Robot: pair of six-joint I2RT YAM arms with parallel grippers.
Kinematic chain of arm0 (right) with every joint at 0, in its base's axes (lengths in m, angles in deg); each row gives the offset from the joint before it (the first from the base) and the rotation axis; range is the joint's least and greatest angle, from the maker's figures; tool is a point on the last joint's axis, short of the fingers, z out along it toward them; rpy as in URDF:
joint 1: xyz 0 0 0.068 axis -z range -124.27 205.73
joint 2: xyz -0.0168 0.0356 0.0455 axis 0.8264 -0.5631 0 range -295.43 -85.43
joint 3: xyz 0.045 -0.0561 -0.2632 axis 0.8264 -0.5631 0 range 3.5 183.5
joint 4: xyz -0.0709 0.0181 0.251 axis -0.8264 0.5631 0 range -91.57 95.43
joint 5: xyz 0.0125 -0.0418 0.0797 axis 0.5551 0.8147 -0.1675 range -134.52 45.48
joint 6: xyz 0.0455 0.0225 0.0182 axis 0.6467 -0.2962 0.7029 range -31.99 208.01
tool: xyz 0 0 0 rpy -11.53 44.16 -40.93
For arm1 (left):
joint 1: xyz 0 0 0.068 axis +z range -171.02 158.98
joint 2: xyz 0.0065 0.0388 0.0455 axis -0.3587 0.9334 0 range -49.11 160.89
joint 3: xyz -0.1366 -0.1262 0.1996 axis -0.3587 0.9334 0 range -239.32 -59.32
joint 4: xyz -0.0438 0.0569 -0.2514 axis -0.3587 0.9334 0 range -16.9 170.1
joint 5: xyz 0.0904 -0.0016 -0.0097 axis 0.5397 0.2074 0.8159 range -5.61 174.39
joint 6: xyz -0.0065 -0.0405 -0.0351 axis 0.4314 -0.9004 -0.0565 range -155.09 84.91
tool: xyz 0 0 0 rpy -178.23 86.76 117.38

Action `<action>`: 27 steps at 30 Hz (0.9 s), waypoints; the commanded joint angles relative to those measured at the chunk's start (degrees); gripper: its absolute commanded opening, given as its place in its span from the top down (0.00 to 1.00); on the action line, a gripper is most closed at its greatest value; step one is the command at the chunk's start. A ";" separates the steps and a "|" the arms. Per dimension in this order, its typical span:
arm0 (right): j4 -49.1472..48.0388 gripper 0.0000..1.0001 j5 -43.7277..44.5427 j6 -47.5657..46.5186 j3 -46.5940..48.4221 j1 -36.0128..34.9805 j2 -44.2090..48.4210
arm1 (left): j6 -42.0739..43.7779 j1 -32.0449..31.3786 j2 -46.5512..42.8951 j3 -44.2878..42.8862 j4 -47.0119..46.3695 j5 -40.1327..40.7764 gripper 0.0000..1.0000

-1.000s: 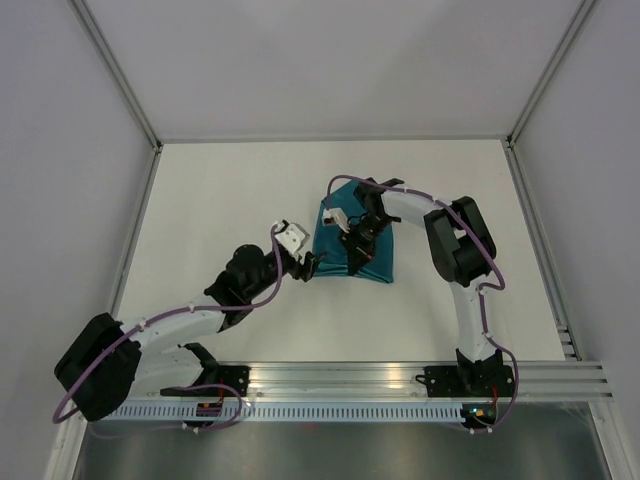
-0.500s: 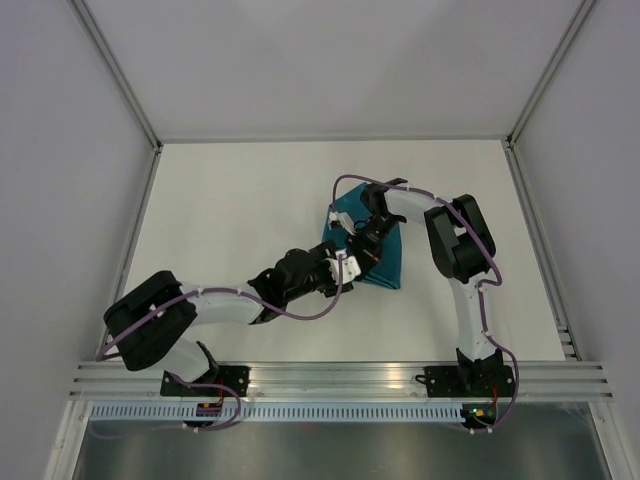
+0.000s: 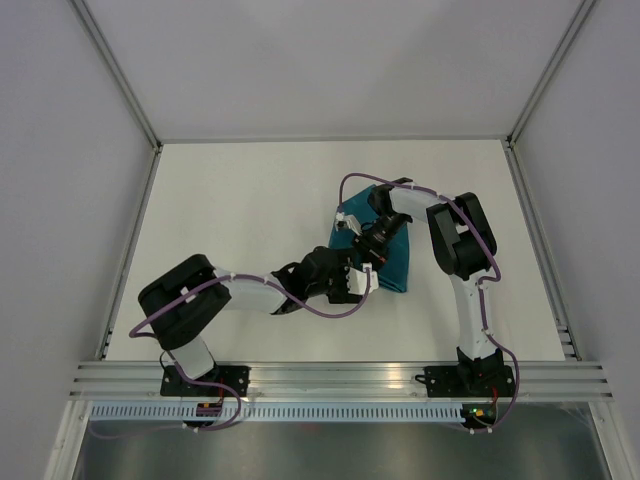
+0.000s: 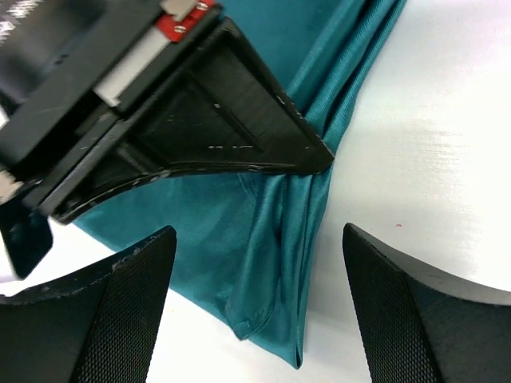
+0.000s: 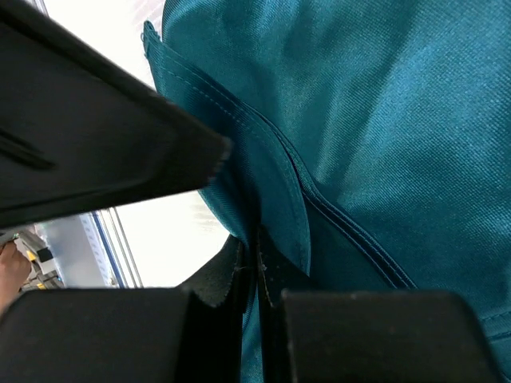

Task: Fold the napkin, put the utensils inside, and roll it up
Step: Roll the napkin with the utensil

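Observation:
The dark teal napkin [image 3: 392, 262] lies folded and bunched on the white table, right of centre. My right gripper [image 5: 257, 257] is shut on a hemmed fold of the napkin [image 5: 375, 120]; in the top view that gripper [image 3: 372, 244] sits over the cloth's middle. My left gripper [image 4: 257, 239] is open, its two fingers either side of the napkin's near folded corner [image 4: 271, 311] without touching it. The left gripper [image 3: 362, 282] lies at the cloth's near left edge, right beside the right gripper's finger [image 4: 231, 120]. The utensils are out of view.
Grey walls close the white table [image 3: 230, 200] on the left, back and right. An aluminium rail [image 3: 340, 380] carrying both arm bases runs along the near edge. The two arms crowd together over the napkin.
My left arm has swung right, from the napkin's left side to its near corner, and its jaws have widened. The right gripper and the napkin have shifted slightly right and nearer.

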 commanded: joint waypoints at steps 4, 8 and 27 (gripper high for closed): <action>-3.32 0.91 7.75 -5.22 -0.36 0.68 -3.55 | 7.05 -0.52 3.68 -5.03 4.90 -4.22 0.11; -2.89 0.91 7.92 -5.57 -0.01 0.68 -3.81 | 8.54 -0.61 5.44 -6.61 6.83 -4.66 0.11; -1.30 0.91 7.31 -6.80 1.04 1.21 -5.13 | 6.62 -0.61 11.68 -13.03 19.92 -7.39 0.68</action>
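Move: The stretch of rolled napkin edge I want lies about 3 cm to the right of my open left hand, 1 cm back and 3 cm below. Its loose end is some 3 cm to this hand's left and 2 cm farther out. The open sheet is centred some 7 cm ahead and 3 cm right. My right hand already pinches the roll right between its fingertips, with the sheet about 8 cm ahead and 2 cm left of it. I bring my left hand down and to the right about 4 cm in all, straddling the rolled edge right beside my right fingertips and turning the wrist some 15 degrees. Partway through, I start closing its fingers from nearly wide open to about a third open around the roll. My right hand keeps its pinch and eases barely 1 cm right and back. ##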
